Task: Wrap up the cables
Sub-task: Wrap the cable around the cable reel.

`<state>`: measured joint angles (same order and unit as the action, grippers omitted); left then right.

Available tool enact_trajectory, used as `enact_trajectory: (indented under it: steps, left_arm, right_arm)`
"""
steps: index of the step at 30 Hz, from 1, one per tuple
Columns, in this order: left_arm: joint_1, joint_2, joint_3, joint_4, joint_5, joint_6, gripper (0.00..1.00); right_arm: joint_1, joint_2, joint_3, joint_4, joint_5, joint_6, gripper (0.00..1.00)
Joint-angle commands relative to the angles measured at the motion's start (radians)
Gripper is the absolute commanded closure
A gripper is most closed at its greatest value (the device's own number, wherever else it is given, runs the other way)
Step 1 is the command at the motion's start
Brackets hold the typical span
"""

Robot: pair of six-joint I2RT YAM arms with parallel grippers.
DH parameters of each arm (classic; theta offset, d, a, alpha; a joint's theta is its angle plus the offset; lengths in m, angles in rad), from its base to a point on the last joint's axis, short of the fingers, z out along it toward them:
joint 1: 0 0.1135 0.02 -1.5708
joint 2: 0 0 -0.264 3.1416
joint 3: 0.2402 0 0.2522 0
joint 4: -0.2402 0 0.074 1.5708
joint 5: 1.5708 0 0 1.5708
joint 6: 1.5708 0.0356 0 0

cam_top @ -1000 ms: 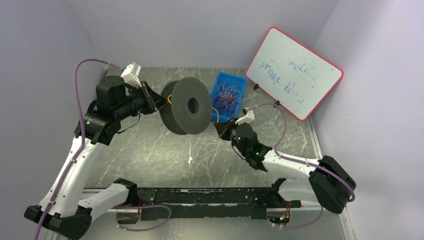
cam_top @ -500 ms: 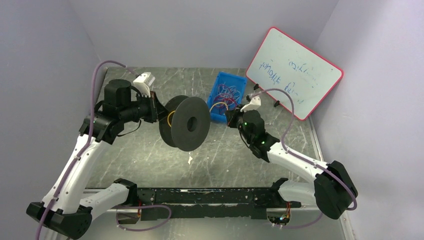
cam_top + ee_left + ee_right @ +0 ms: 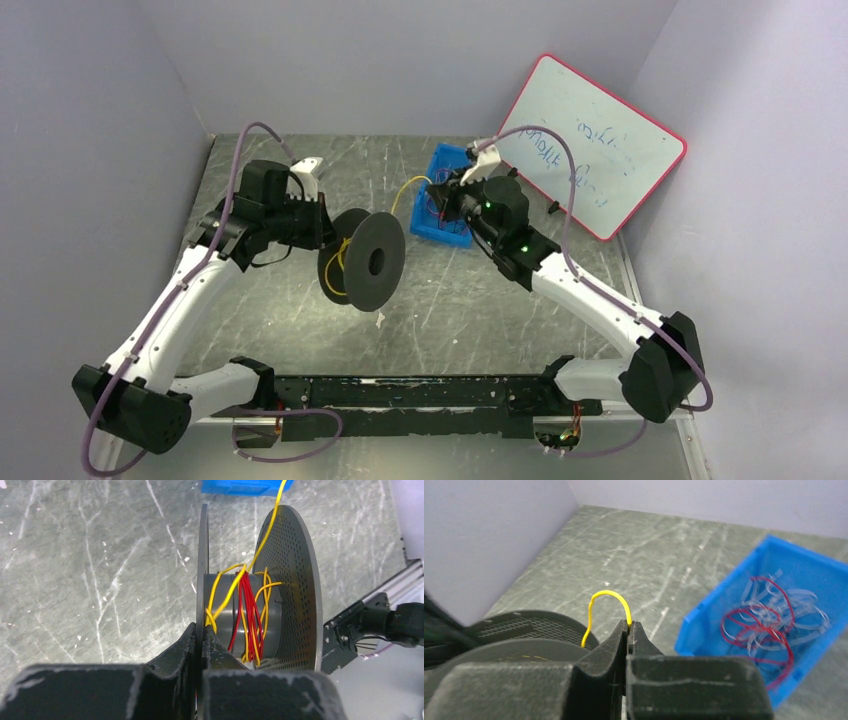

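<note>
A black spool (image 3: 367, 264) hangs above the table, and my left gripper (image 3: 202, 630) is shut on the thin edge of its left flange. Red and yellow cables (image 3: 250, 615) are wound round the grey hub. One yellow cable (image 3: 267, 530) runs from the hub up toward the back. Its far end (image 3: 609, 594) arches into my right gripper (image 3: 629, 625), which is shut on it beside the blue bin (image 3: 704, 625). In the top view the right gripper (image 3: 440, 196) hovers at the bin's left edge. More red and white cables (image 3: 769, 615) lie tangled inside the bin.
A red-framed whiteboard (image 3: 590, 140) leans against the wall at the back right. A black rail (image 3: 420, 395) runs along the near edge between the arm bases. Grey walls close in the left, back and right sides.
The left arm has brought the spool down, away from the camera. The right gripper has swung back and up to the bin, drawing the yellow cable out from the spool.
</note>
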<state>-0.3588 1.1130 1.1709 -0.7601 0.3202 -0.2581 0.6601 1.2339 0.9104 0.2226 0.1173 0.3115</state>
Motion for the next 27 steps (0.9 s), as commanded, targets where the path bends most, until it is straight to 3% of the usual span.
enact_trajectory:
  steps: [1, 16, 27]
  left_arm:
    - [-0.022, 0.025, 0.028, 0.020, -0.078, -0.001, 0.93]
    - [-0.070, 0.138, 0.079, 0.034, -0.275, -0.094, 0.93]
    - [-0.069, 0.180, 0.149, 0.065, -0.320, -0.178, 0.93]
  right_arm:
    - [0.003, 0.063, 0.156, -0.127, -0.200, -0.081, 1.00]
    - [0.242, 0.206, 0.421, -0.391, -0.282, -0.141, 1.00]
    - [0.378, 0.186, 0.323, -0.395, -0.307, -0.039, 1.00]
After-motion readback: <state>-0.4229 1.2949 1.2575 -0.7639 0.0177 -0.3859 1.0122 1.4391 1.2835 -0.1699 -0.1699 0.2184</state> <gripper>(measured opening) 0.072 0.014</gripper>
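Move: Back and to the left of the right hand, which already pinches the yellow cable's loose end, the cable reel's middle lies about 12 cm back, 16 cm left and 8 cm below. The left gripper is some 11 cm back and 23 cm left of it; the blue box sits roughly 8 cm ahead, 3 cm right and well below. From the left hand, gripping a flange edge, the reel's middle is about 7 cm right, 1 cm back and 6 cm down. Sweeping left and back in one arc, about 15 cm left and 13 cm back, the right hand keeps its pinch on the yellow cable and draws it over towards the reel's near side, rising some 3 cm before sinking again and turning about 35 degrees counter-clockwise. The left hand still grips the flange, carrying the reel some 5 cm forward and about 4 cm down before easing up slightly, turning it about 15 degrees counter-clockwise. ##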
